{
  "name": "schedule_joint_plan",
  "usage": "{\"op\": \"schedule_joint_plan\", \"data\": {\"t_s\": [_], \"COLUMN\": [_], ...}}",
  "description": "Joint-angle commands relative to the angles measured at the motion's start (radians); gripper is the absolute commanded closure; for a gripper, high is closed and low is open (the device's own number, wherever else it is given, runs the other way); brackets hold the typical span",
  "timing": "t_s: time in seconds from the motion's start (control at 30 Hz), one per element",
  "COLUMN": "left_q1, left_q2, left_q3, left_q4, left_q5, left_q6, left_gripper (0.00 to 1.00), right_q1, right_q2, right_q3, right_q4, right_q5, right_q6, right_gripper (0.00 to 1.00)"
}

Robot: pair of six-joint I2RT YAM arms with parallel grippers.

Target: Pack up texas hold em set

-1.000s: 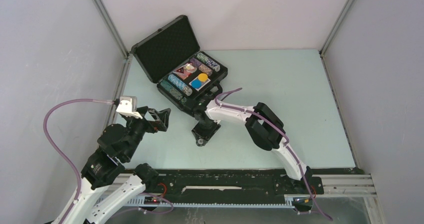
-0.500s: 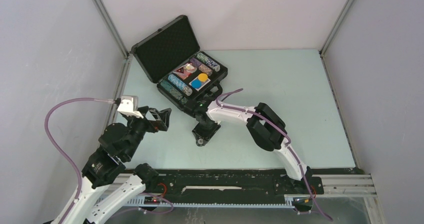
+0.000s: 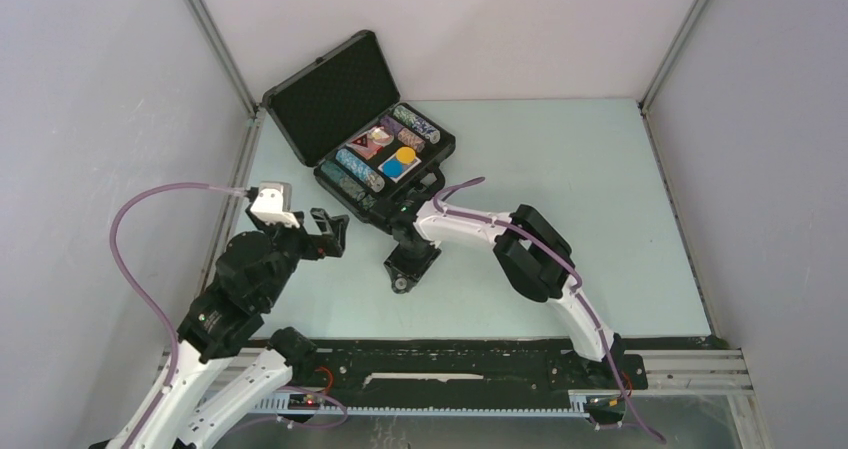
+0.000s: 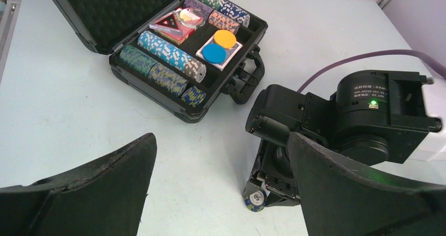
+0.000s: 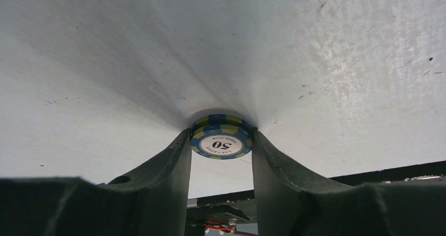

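The texas hold em set's black case (image 3: 330, 99) lies open at the back left, lid (image 4: 121, 10) tilted back. Inside are patterned chip rows (image 4: 168, 52), an orange disc (image 4: 225, 39) and a blue disc (image 4: 213, 53). My right gripper (image 3: 403, 279) points down at the table in front of the case. Its fingers are shut on the rim of a blue-and-yellow chip marked 50 (image 5: 221, 144), which touches the table (image 4: 256, 199). My left gripper (image 3: 330, 234) hangs open and holds nothing (image 4: 221, 141), left of the right gripper.
The case handle (image 4: 244, 83) faces the right wrist, close behind it. A purple cable (image 3: 455, 187) loops above the right arm. A metal frame post (image 3: 235, 194) and the grey wall run along the table's left edge. Black base rails (image 3: 450, 364) cross the near edge.
My left arm has swung a little forward and to the right, and its cable loop has shifted. The right gripper and the chip stay where they were.
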Motion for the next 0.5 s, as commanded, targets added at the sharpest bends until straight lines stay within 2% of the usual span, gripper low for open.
{"op": "schedule_joint_plan", "data": {"t_s": [0.0, 0.23, 0.37, 0.47], "left_q1": [0.023, 0.031, 0.031, 0.031], "left_q2": [0.026, 0.053, 0.077, 0.086], "left_q3": [-0.022, -0.021, -0.037, -0.111], "left_q4": [0.028, 0.029, 0.052, 0.138], "left_q5": [0.032, 0.06, 0.181, 0.316], "left_q6": [0.011, -0.041, -0.166, -0.312], "left_gripper": [0.0, 0.0, 0.0, 0.0], "right_q1": [-0.016, -0.044, -0.083, -0.11], "right_q2": [-0.064, -0.175, -0.238, -0.31], "right_q3": [0.01, -0.075, -0.142, -0.211], "right_q4": [0.002, 0.028, 0.04, 0.056], "right_q5": [-0.023, -0.027, -0.049, -0.031], "right_q6": [-0.051, -0.079, -0.107, -0.125], "right_gripper": [1.0, 1.0, 1.0, 1.0]}}
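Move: The right fingers, pointing straight down, already pinch a blue-and-yellow chip at table level, with a second such chip lying just beneath it, about 1 cm under the hand point. From this hand the open case's middle is some 25 cm ahead and 3 cm left; its handle is about 19 cm ahead and 5 cm right. From the open left hand, the pinched chip lies roughly 13 cm right, 2 cm back and 27 cm below. Keeping its pinch on the one chip, the right hand lifts it clear of the second chip, climbing about 4 cm while veering some 3 cm to the right, with only a slight tilt. The left hand stays wide open and swings about 3 cm right, sinking a little, towards the lifted chip while its wrist starts to roll and tip down. ##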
